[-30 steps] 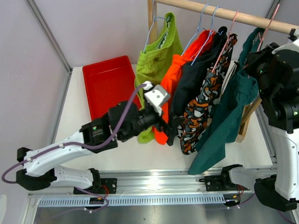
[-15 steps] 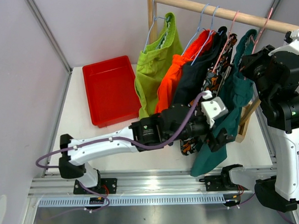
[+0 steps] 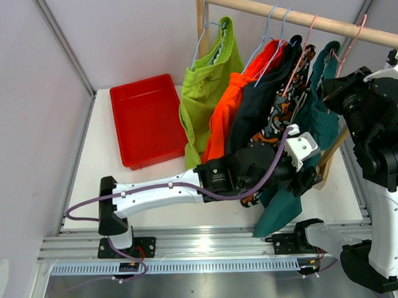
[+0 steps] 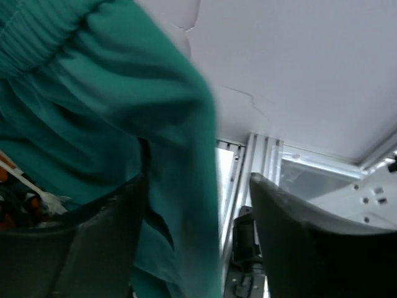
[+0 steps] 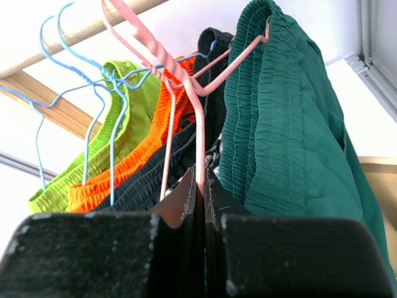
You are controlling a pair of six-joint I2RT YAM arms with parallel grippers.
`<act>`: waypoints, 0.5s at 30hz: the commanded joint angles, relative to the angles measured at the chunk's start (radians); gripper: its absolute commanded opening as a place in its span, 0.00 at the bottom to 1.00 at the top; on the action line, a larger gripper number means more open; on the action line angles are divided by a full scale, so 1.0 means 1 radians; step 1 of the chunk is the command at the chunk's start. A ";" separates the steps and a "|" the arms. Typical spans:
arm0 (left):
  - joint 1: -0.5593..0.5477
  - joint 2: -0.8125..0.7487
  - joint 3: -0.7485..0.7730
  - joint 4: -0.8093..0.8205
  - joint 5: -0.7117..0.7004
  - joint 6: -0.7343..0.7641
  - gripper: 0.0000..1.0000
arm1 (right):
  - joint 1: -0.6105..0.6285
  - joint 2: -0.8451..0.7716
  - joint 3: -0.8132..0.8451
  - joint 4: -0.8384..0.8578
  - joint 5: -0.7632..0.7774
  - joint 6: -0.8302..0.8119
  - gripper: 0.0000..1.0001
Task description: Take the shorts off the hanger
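Five pairs of shorts hang on wire hangers from a wooden rail (image 3: 292, 16): lime green (image 3: 206, 89), bright orange (image 3: 225, 115), dark navy (image 3: 258, 103), camouflage (image 3: 270, 142) and teal green (image 3: 317, 124). My right gripper (image 3: 336, 90) is shut on the pink hanger (image 5: 200, 155) that carries the teal shorts (image 5: 291, 124), just below its neck. My left gripper (image 3: 307, 179) is at the lower part of the teal shorts. In the left wrist view it (image 4: 197, 186) is open, with a fold of teal fabric (image 4: 173, 124) hanging between the jaws, nearer the left finger (image 4: 105, 242).
A red tray (image 3: 148, 118) sits on the white table at the back left. A wooden frame leg (image 3: 328, 160) stands behind the teal shorts. A metal rail (image 3: 210, 244) runs along the table's near edge. Grey walls close in on the left and behind.
My left arm has swung right, from the orange and navy shorts across to the lower part of the teal shorts. My right gripper has shifted slightly right with the pink hanger.
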 commanded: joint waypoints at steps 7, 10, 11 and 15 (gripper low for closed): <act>-0.026 -0.065 -0.053 0.097 -0.101 -0.024 0.00 | 0.000 -0.027 0.020 0.057 -0.015 0.019 0.00; -0.087 -0.166 -0.197 0.126 -0.155 -0.027 0.00 | -0.001 -0.019 0.027 0.062 -0.009 0.010 0.00; -0.110 -0.195 -0.234 0.159 -0.169 -0.030 0.00 | 0.000 -0.018 0.029 0.065 -0.003 0.009 0.00; -0.246 -0.312 -0.506 0.225 -0.253 -0.055 0.00 | -0.003 -0.010 0.038 0.068 0.020 -0.011 0.00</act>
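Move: The near edge of the teal shorts already hangs between my left hand's half-closing fingers; their middle lies about 8 cm ahead, 2 cm to the right and level. The patterned shorts hang some 7 cm ahead and 6 cm to the left of this hand, the black shorts about 10 cm ahead and 10 cm left, slightly higher. From my right hand, the teal shorts' middle is roughly 3 cm ahead, 3 cm right and 13 cm down. My left hand shuts its fingers on the near edge of the teal shorts, barely shifting while it pinches. Then it pulls the cloth about 5 cm back towards my base, bearing some 4 cm left and 3 cm down, away from the hanger, with the wrist hardly turning. My right hand keeps its closed grip on the pink hanger and stays nearly in place. ##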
